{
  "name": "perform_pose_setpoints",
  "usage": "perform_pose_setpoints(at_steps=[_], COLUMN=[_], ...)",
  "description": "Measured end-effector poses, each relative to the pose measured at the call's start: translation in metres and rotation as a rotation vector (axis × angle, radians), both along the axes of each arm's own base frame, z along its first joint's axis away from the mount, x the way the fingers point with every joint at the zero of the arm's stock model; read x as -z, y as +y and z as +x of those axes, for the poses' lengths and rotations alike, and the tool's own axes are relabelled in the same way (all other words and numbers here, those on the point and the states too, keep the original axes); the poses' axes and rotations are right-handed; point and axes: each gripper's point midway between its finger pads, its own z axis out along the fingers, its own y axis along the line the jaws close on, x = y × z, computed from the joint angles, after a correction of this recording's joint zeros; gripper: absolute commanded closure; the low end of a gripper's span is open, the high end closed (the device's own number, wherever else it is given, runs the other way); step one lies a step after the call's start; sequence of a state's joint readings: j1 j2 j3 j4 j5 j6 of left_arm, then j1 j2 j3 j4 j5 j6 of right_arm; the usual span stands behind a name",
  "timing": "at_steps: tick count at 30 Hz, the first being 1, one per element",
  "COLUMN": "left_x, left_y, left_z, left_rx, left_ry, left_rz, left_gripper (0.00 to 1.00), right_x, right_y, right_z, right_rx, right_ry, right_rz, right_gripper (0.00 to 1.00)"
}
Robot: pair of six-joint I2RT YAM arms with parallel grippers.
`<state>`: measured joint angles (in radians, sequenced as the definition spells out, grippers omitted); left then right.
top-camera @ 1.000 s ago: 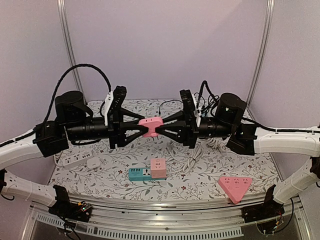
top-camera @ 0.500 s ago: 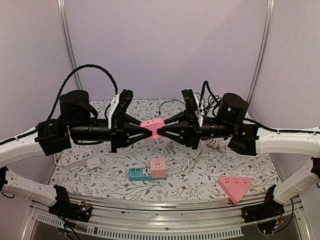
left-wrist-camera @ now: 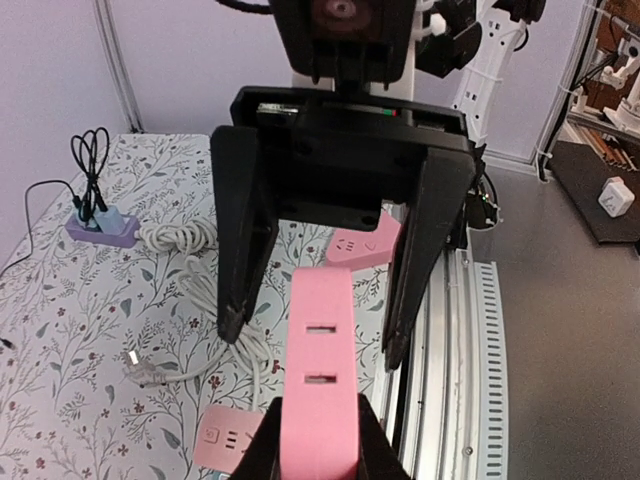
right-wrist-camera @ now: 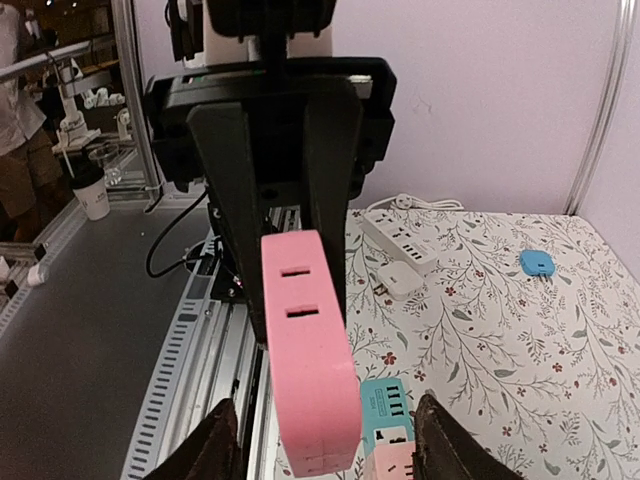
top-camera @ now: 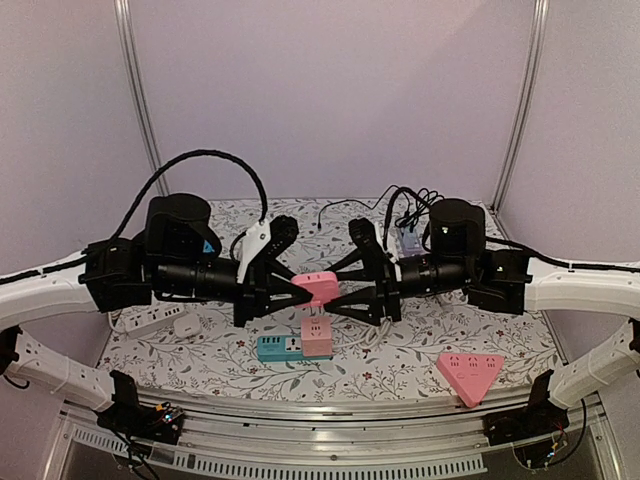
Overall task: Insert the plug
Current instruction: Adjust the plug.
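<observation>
A pink socket block [top-camera: 320, 287] hangs in the air over the middle of the table. My left gripper [top-camera: 300, 285] is shut on its left end, its black fingers [left-wrist-camera: 372, 445] pinching the block [left-wrist-camera: 318, 380]. From the other side my right gripper [top-camera: 336, 293] stands open, its fingers [right-wrist-camera: 218, 450] wide on either side of the block [right-wrist-camera: 305, 340] and not touching it. A white plug [left-wrist-camera: 135, 368] lies on the table at the end of a coiled white cord [left-wrist-camera: 190, 290].
A pink cube socket [top-camera: 317, 337] and a teal one [top-camera: 277, 347] sit below the held block. A pink triangular socket [top-camera: 469, 372] lies front right. A white power strip [top-camera: 150, 318] and white adapter [top-camera: 186, 325] lie left. A purple adapter [left-wrist-camera: 100, 225] is at the back.
The left gripper has shut on the pink block and the right gripper has let it go and opened. Both arms have come lower and the block has shifted slightly right.
</observation>
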<state>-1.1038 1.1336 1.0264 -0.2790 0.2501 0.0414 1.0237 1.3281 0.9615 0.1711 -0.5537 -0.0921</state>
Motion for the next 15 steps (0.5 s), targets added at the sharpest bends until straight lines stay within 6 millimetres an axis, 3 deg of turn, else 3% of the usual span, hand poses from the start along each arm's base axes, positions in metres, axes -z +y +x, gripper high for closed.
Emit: perform_pose_setpoints(at_steps=[4,8,13,15], left_x=[0.005,0.017,0.031,0.033], left_y=[-0.004,-0.01,-0.015,-0.015], left_z=[-0.009,-0.014,-0.013,-0.016], left_rx=[0.012,0.023,0.018,0.026], left_ry=[-0.011,-0.014,-0.015,-0.014], left_rz=[0.021,0.065,0.121,0.132], left_gripper=[1.0,1.0,1.0,1.0], right_x=[0.019,0.026,0.032,0.034], right_y=[-0.001,-0.003,-0.005,-0.005], right_z=[-0.01,-0.012,-0.015,-0.019], right_rx=[-0.026,-0.035,-0.048,-0.069], right_ry=[-0.003,-0.007,-0.003,-0.007], right_rz=[-0.075,-0.103,-0.126,-0.133], right_gripper=[0.62,0.71,1.0,1.0])
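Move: The pink plug is already in the left fingers; it lies about 3 cm to the left of the right hand, straight between its open fingers and roughly level with them. The pink cube socket stands some 8 cm ahead of the right hand, 4 cm to its left and 20 cm below. From the left hand, that cube is about 8 cm ahead, 2 cm to the right and 20 cm down, with the teal power strip's middle 7 cm ahead, 3 cm left and 23 cm down. The right hand shuts its wide-open fingers on the free end of the pink plug while sinking a little over 3 cm and drawing back about 2 cm, its fingertips tipping some 10 degrees further down. The left hand keeps its closed grip on the other end and goes with it, down about 3 cm and back and to the right about 1.5 cm each, bringing the plug farther in between the right fingers as its own tips dip by a similar angle. ##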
